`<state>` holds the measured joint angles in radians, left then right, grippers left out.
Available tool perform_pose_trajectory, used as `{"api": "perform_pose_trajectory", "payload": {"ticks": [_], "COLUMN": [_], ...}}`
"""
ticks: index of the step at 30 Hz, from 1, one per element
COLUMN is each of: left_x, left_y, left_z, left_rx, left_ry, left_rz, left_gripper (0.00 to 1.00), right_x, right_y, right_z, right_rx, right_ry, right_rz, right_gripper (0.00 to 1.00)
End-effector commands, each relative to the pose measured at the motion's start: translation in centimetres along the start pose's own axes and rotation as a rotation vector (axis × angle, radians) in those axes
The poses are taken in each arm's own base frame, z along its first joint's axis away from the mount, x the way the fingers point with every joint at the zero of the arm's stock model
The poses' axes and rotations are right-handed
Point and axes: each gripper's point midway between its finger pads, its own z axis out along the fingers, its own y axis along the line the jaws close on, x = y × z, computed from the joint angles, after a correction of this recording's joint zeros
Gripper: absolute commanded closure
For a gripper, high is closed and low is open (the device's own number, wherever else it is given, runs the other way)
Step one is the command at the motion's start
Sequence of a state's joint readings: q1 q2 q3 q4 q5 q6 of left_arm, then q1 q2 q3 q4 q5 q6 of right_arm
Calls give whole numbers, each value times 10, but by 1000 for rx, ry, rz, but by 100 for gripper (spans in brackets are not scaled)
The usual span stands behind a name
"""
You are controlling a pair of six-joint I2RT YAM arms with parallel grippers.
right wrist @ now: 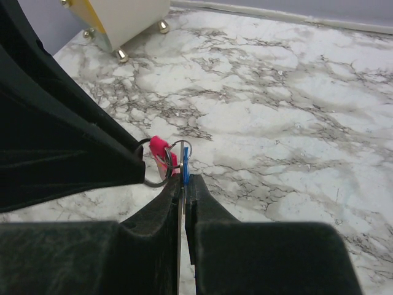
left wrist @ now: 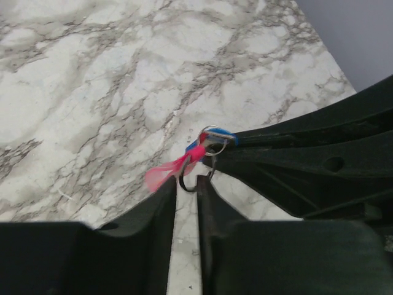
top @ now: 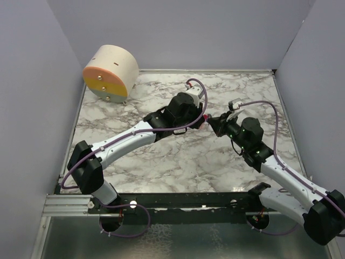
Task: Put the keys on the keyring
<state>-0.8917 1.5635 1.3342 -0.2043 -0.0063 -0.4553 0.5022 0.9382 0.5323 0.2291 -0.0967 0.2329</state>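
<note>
The two grippers meet tip to tip above the middle of the marble table (top: 161,162). My right gripper (right wrist: 184,179) is shut on the keyring's blue tag (right wrist: 185,167), seen edge-on, with its thin metal ring (right wrist: 190,147) standing above the jaws. The pink-red key (left wrist: 164,173) hangs at a darker ring (left wrist: 186,186) next to the tag (left wrist: 216,133). My left gripper (left wrist: 186,183) has its jaws a narrow gap apart, and the dark ring's lower arc sits between the tips. In the top view the pink-red key shows between the left gripper (top: 202,120) and the right gripper (top: 213,122).
A round cream box (top: 110,73) with an orange and yellow face stands at the back left on small brass feet (right wrist: 123,55). Grey walls close the table on three sides. A metal rail (top: 161,202) runs along the near edge.
</note>
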Motion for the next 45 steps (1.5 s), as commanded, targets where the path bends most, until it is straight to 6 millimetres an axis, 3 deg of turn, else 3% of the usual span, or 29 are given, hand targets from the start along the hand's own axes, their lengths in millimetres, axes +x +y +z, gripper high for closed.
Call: {"api": "perform_pose_trajectory", "payload": {"ticks": [1,3,6,11,19,25,31,37,45], "left_x": [-20,-22,-20,-22,-2,10,21,28,37], "left_y": [31,47,66,70,54,54,58,57,43], "left_z": [-21,-33,-53,-69,-50,-41,-35,-29,-19], "left_rx": [-176,-242,-302,-282,-123,-101,-103,-84,45], "left_ry": [-106,-172,-250,-324,-337,-312,-294,-290,-347], "left_rz": [-26,-47,-82,-92,-42,-20,-16,-13,8], "left_gripper": [65,53,48,48,48,48,48,49,48], "right_x": [-27,-27,-24,-24,-25,-1,8,1,-12], "right_y": [-9,-11,-14,-17,-11,-16,-30,-30,-11], "right_z": [4,5,6,4,7,13,13,12,14], "right_rx": [62,74,91,111,65,109,187,197,82], "right_ry": [-17,12,63,133,195,454,589,593,521], "right_rz": [-42,-51,-58,-84,-131,-85,-93,-102,-105], "right_gripper": [99,99,99,99,99,99,99,99,99]}}
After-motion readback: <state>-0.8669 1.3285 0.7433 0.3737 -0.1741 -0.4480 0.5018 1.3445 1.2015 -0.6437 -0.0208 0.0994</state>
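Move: The keyring's ring is right at the left fingertips, about 1 cm ahead and 1 cm right of the left hand, level with it. The blue key is about 3 cm to that hand's right, level in depth and height; the pink strap hangs about 3 cm below, 1 cm ahead and 2 cm right. From the right hand, which keeps hold of the blue key, the ring is about 1 cm ahead and 2 cm left, level with it. Open the left gripper to about half and let go of the ring, drawing the hand some 9 cm left, away from the right fingers, then sink about 5 cm, easing back slightly right. Keep the right gripper shut on the blue key; lift it 2 to 3 cm, also going forward, then lower it about 4 cm as you tip the fingers down and roll the hand's left side down, each some 25 degrees. ##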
